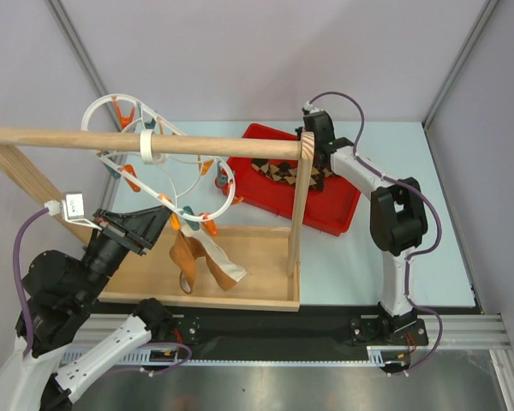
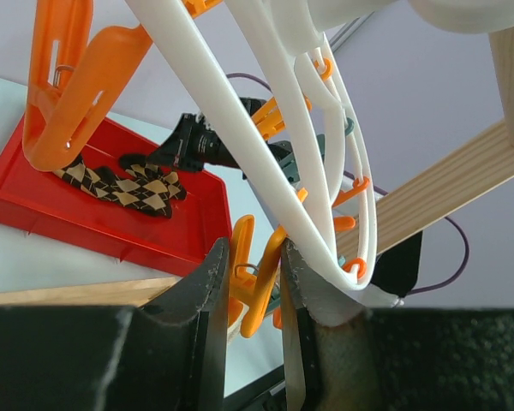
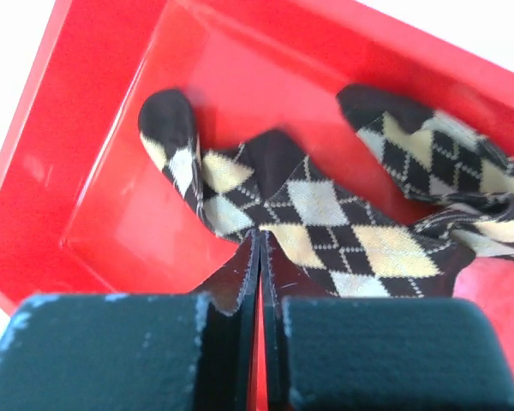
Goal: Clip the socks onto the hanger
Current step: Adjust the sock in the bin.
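The white wavy hanger (image 1: 232, 193) hangs by its loop from a wooden rod, with orange and teal pegs around its ring. My left gripper (image 1: 160, 224) (image 2: 253, 250) is shut on an orange peg (image 2: 259, 287) at the ring's lower edge, one jaw on each handle. Argyle socks (image 1: 280, 174) (image 3: 325, 223) lie crumpled in the red tray (image 1: 343, 214). My right gripper (image 1: 309, 154) (image 3: 261, 235) is above the tray, its jaws pinched together above the near edge of a sock. In the top view the wooden post partly hides this gripper.
The wooden frame has a rod (image 1: 68, 137), an upright post (image 1: 297, 223) and a flat base (image 1: 248, 287). A tan and cream piece of cloth (image 1: 197, 261) hangs below the hanger over the base. The tray's raised walls (image 3: 34, 171) are below the right gripper.
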`<state>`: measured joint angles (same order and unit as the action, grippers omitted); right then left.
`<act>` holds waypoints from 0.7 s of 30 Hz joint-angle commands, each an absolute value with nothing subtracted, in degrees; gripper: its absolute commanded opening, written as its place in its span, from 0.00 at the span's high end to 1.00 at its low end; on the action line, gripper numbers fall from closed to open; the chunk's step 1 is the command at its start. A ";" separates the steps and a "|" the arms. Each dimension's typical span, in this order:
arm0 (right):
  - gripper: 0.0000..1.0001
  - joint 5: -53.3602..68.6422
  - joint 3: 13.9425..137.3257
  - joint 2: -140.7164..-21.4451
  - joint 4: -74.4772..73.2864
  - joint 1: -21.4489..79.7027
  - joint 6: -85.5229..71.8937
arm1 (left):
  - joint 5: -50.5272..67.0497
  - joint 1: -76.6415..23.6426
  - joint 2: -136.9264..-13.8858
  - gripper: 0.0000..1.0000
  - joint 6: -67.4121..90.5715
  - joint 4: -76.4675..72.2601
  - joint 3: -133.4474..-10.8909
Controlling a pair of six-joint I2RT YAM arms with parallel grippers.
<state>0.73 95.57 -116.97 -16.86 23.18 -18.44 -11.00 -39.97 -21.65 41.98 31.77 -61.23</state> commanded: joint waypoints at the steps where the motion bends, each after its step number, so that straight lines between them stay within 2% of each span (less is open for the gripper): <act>1: 0.98 -3.83 100.11 -118.66 -22.22 22.77 -20.11 | -13.62 -39.99 -22.68 1.00 42.01 40.43 -59.24; 2: 0.94 -5.96 98.72 -118.13 -22.58 22.33 -21.69 | -13.62 -39.99 -22.68 1.00 42.01 40.43 -59.15; 3: 0.85 -6.15 96.61 -116.99 -21.63 21.63 -23.10 | -13.62 -39.90 -22.68 1.00 42.01 40.34 -58.98; 4: 0.80 -5.89 90.07 -114.11 -17.71 20.84 -28.16 | -13.71 -39.90 -22.68 1.00 42.01 40.25 -58.89; 7: 0.73 -3.52 80.18 -108.48 -6.99 17.94 -37.57 | -13.62 -39.90 -22.76 1.00 41.92 39.82 -58.36; 10: 0.59 -2.37 74.45 -107.75 -1.60 16.35 -42.35 | -13.10 -39.99 -23.03 1.00 42.01 39.55 -58.36; 12: 0.57 -0.62 74.18 -108.28 2.08 16.44 -41.40 | -13.01 -39.99 -22.77 1.00 42.19 39.90 -58.45; 17: 0.56 1.41 80.77 -111.71 -4.13 17.05 -41.66 | -13.97 -39.99 -21.71 1.00 42.19 40.69 -58.10; 21: 0.56 -4.64 82.70 -111.10 -5.89 19.07 -40.35 | -13.98 -39.90 -21.53 1.00 42.28 40.52 -57.92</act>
<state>-1.34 80.31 -111.39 -6.59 17.65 -40.32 -11.03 -39.97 -21.17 42.00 30.50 -60.03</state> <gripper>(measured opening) 0.440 0.286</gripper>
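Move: The right fingers are shut and empty above the sock. The middle of the patterned sock bundle lies about 9 cm below them, some 2 cm ahead and 2 cm to the right. The red bin around the sock has its centre about 2 cm back, 2 cm right and 8 cm down, and its far wall is roughly 9 cm straight ahead and 6 cm lower. From the left hand, the sock is some 38 cm ahead, 27 cm right and 37 cm down. Open the right gripper nearly halfway while swinging it about 8 cm right, 7 cm down and a little back, down into the bin towards the sock's right end. Turn the hand some 20 degrees clockwise and roll its left side up about 15 degrees as it goes. Then lift it some 5 cm, easing forward and left, fingers still apart over the sock. ##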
